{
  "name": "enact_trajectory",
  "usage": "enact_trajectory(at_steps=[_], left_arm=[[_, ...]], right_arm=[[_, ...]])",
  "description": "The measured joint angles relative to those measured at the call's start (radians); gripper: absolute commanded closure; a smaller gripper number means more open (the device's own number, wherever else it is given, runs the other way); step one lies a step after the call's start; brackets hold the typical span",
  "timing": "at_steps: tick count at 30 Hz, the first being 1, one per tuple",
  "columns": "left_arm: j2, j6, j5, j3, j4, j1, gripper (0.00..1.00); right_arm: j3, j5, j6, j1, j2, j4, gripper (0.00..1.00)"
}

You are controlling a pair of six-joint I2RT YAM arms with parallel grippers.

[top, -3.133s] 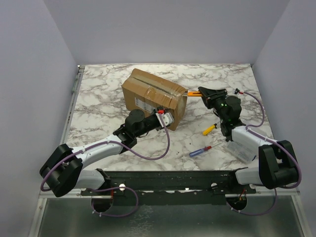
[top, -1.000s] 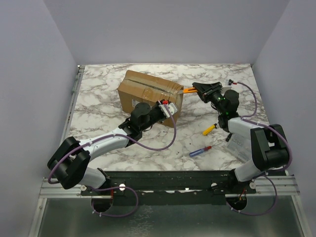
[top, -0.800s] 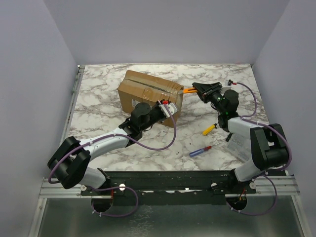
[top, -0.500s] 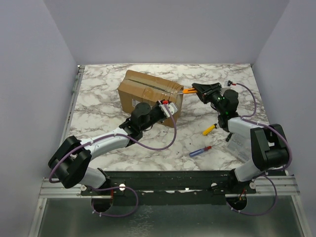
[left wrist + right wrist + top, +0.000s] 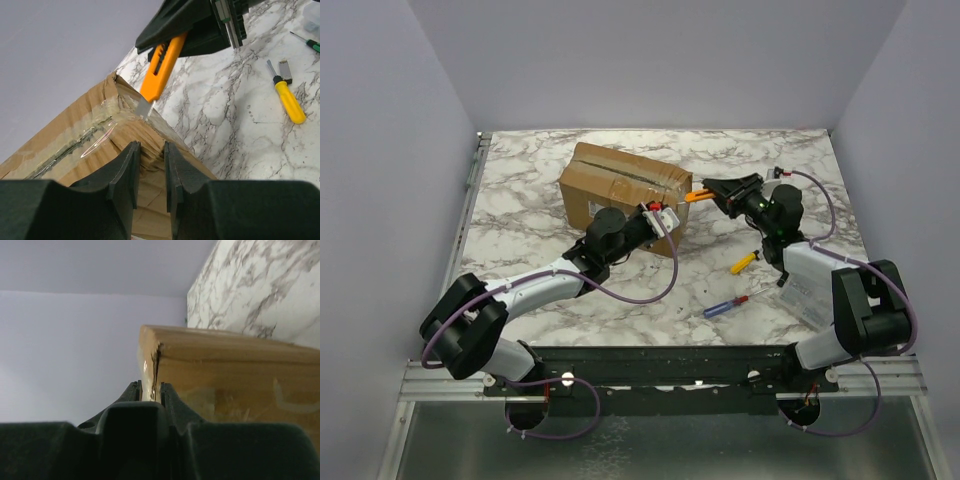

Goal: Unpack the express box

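The express box (image 5: pixel 615 185) is a brown taped carton lying mid-table. My left gripper (image 5: pixel 665 215) is at its near right corner. In the left wrist view that gripper (image 5: pixel 150 160) is shut on the crumpled cardboard edge of the box (image 5: pixel 75 145). My right gripper (image 5: pixel 718 189) is shut on an orange utility knife (image 5: pixel 695 196). The knife (image 5: pixel 162 65) has its blade tip on the taped top seam at that corner. In the right wrist view the gripper (image 5: pixel 150 387) points at the split end of the box (image 5: pixel 235 375), and the knife body is hidden.
A yellow-handled screwdriver (image 5: pixel 744 262) and a blue-and-red screwdriver (image 5: pixel 725 306) lie on the marble to the right of the box. A clear plastic case (image 5: pixel 810 295) sits under the right arm. Grey walls close three sides.
My right gripper has carried the knife a little left and nearer, bringing the blade onto the box's corner. The box has stayed put over the last second, and the left arm too.
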Motion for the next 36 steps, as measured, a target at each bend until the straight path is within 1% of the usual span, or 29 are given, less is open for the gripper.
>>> enact_trajectory(at_steps=[7,12,14,18,20,21,23,27,31,36], left_arm=[[0.008,0.000,-0.001,0.000,0.014,0.002,0.72],[0.009,0.000,0.000,0.000,0.016,0.003,0.72],[0.009,0.000,0.000,0.000,0.015,0.003,0.70],[0.000,-0.006,0.008,0.000,0.005,0.002,0.60],[-0.012,-0.013,0.011,0.000,-0.014,0.002,0.52],[-0.023,-0.018,0.012,0.000,-0.029,0.003,0.45],[-0.046,-0.032,0.016,0.000,-0.068,0.003,0.35],[-0.105,-0.089,0.022,0.018,-0.186,0.004,0.22],[-0.150,-0.188,0.026,0.115,-0.296,0.005,0.16],[-0.183,-0.333,-0.008,0.301,-0.429,0.021,0.12]], right_arm=[[-0.019,-0.088,0.017,0.015,-0.004,-0.010,1.00],[-0.023,-0.098,0.007,0.017,-0.025,-0.036,1.00],[-0.025,-0.088,-0.010,0.017,-0.047,-0.066,1.00],[-0.027,-0.045,-0.079,0.017,-0.136,-0.182,1.00],[-0.021,-0.014,-0.141,0.017,-0.194,-0.270,1.00],[-0.012,0.000,-0.168,0.017,-0.217,-0.314,1.00],[0.034,0.041,-0.257,0.017,-0.263,-0.439,1.00],[0.165,0.092,-0.429,0.017,-0.292,-0.642,1.00],[0.248,0.090,-0.566,0.018,-0.290,-0.794,1.00],[0.239,0.064,-0.657,0.052,-0.286,-0.931,1.00]])
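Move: The left fingers are on the near top edge of the express box, close to its right end; the box's middle lies about 6 cm ahead, 11 cm left and 9 cm below. For the right hand, that middle is level ahead, some 19 cm left and 9 cm down. The taped end edge under its knife blade is 7 cm left, 2 cm back and 2 cm below. The yellow screwdriver lies 5 cm back, 11 cm right and 20 cm down. Draw the right hand's knife back and slightly left along the taped end edge, then take it off the box, going back and right with a brief rise and dip, about 6 cm back in all, rolling and tipping the hand down some 35 degrees. Meanwhile hold the left fingers on the edge, then open them wide, ease back off the cardboard and lift about 12 cm. ##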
